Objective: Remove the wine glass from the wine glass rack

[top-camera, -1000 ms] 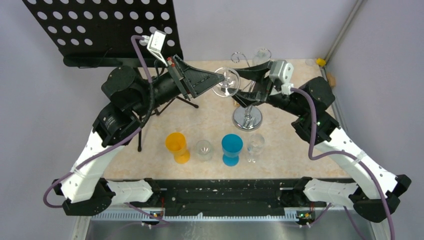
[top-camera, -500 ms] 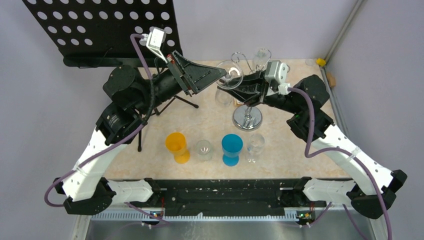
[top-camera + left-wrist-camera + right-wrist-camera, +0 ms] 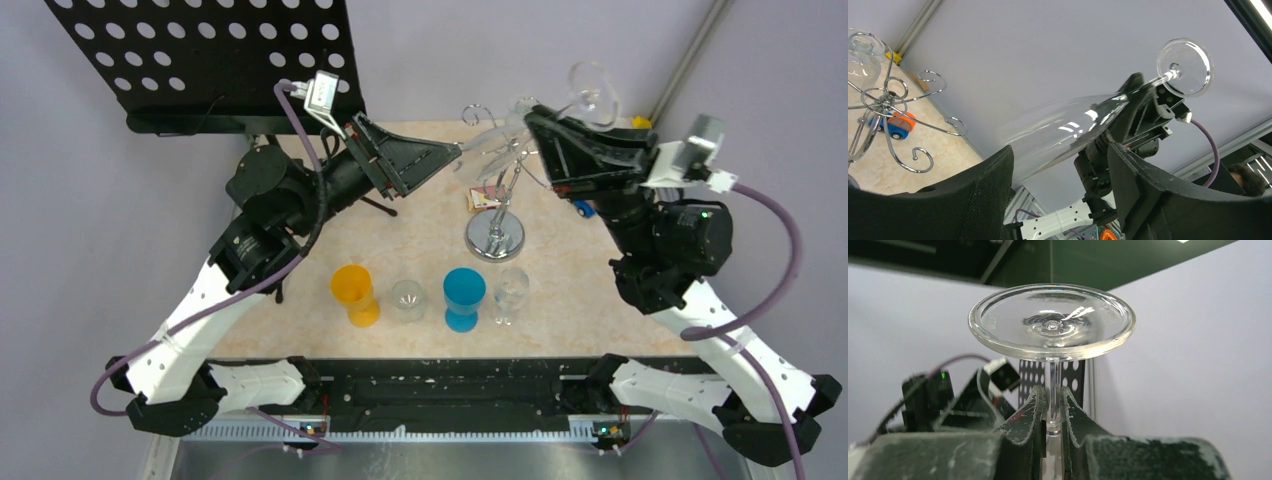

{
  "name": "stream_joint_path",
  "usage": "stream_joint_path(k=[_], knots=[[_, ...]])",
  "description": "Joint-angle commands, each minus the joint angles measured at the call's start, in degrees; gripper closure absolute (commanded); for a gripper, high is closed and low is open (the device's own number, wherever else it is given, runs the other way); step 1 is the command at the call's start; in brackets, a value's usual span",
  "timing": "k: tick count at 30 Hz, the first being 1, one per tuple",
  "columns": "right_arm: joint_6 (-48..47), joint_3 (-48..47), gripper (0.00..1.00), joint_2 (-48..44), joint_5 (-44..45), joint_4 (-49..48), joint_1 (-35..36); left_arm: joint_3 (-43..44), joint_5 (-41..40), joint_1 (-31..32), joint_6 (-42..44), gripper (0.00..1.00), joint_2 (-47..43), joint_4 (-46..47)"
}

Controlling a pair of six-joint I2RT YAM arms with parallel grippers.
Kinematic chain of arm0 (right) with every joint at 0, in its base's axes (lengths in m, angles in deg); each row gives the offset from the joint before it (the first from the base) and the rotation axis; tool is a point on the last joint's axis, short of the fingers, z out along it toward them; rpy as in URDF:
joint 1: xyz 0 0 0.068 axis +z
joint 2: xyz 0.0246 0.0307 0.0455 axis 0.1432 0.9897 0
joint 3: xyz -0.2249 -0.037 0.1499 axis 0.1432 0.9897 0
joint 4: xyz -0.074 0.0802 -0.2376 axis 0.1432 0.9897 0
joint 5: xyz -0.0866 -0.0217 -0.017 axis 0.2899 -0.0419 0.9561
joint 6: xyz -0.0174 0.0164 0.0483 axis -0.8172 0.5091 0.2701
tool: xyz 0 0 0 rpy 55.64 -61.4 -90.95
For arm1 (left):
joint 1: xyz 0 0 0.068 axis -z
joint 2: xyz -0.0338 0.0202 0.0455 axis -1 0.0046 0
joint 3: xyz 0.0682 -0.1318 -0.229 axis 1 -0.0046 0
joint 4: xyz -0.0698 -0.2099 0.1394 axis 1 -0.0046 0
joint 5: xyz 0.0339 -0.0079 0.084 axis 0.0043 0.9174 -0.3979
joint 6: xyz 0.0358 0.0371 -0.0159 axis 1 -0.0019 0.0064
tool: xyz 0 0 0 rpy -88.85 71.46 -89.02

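The wine glass (image 3: 497, 147) is clear and tilted, with its round foot (image 3: 592, 87) up toward the back wall. My right gripper (image 3: 541, 124) is shut on its stem, and the right wrist view shows both fingers pinching the stem (image 3: 1052, 405) under the foot (image 3: 1052, 322). My left gripper (image 3: 452, 152) stands open beside the bowl. In the left wrist view the bowl (image 3: 1063, 131) hangs above its spread fingers (image 3: 983, 195), apart from them. The chrome wine glass rack (image 3: 494, 238) stands below, its curled arms (image 3: 893, 102) carrying another glass (image 3: 863, 50).
An orange cup (image 3: 354, 292), a small clear glass (image 3: 408, 298), a blue cup (image 3: 464, 296) and a clear stemmed glass (image 3: 511, 290) line the table front. A black perforated music stand (image 3: 200, 60) fills the back left. A toy car (image 3: 895, 125) lies near the rack.
My right gripper closed on the glass stem and carried the glass up and to the right, away from the rack arms. My left gripper opened and let go of the glass.
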Motion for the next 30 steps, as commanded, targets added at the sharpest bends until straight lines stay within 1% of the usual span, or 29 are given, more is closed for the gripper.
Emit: stream_joint_path(k=[1, 3, 6, 10, 15, 21, 26, 30], knots=[[9.21, 1.74, 1.00, -3.30, 13.92, -12.98, 0.22, -0.64, 1.14, 0.16, -0.37, 0.30, 0.98, 5.71], [11.11, 2.95, 1.00, -4.17, 17.56, -14.65, 0.20, -0.44, 1.87, 0.17, -0.67, 0.32, 1.41, 5.89], [13.96, 3.87, 1.00, -4.66, 20.23, -15.96, 0.16, -0.44, 3.19, 0.19, -1.88, 0.36, 1.83, 7.21], [17.71, 4.52, 1.00, -4.59, 21.72, -16.96, 0.12, -0.73, 7.73, 0.18, -5.17, 0.43, 2.67, 13.32], [20.56, 4.92, 1.00, -4.33, 22.73, -17.43, 0.19, -0.31, 12.36, 0.16, -9.34, 0.54, 4.17, 17.82], [23.37, 5.29, 1.00, -4.19, 22.99, -16.56, 0.17, -0.29, 13.68, 0.16, -11.25, 0.54, 5.14, 20.14], [24.32, 6.79, 1.00, -4.51, 23.69, -16.56, 0.18, -0.07, 16.47, 0.17, -14.73, 0.55, 6.55, 23.79], [24.77, 8.53, 1.00, -5.20, 24.70, -17.61, 0.17, 0.12, 16.28, 0.27, -15.23, 0.64, 6.62, 24.34]])
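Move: The clear wine glass's bowl is just off my left fingers: its middle is about 5 cm right, 1 cm ahead and 3 cm above. The rack's hub stands roughly 15 cm ahead, 11 cm right and 20 cm below my left hand; the blue glass is some 50 cm below, 4 cm right and 3 cm back. From my right hand, holding the stem, the bowl is about 6 cm left, 3 cm back and 3 cm below. Keeping its pinch on the stem, my right hand carries the glass about 7 cm right and slightly up, easing back down a little, while it rolls some 30 degrees so the bowl swings up level. My left hand follows the rim rightward about 4 cm, dips first, then rises and draws back, turning clockwise as its fingers partly close around the rim's edge. ##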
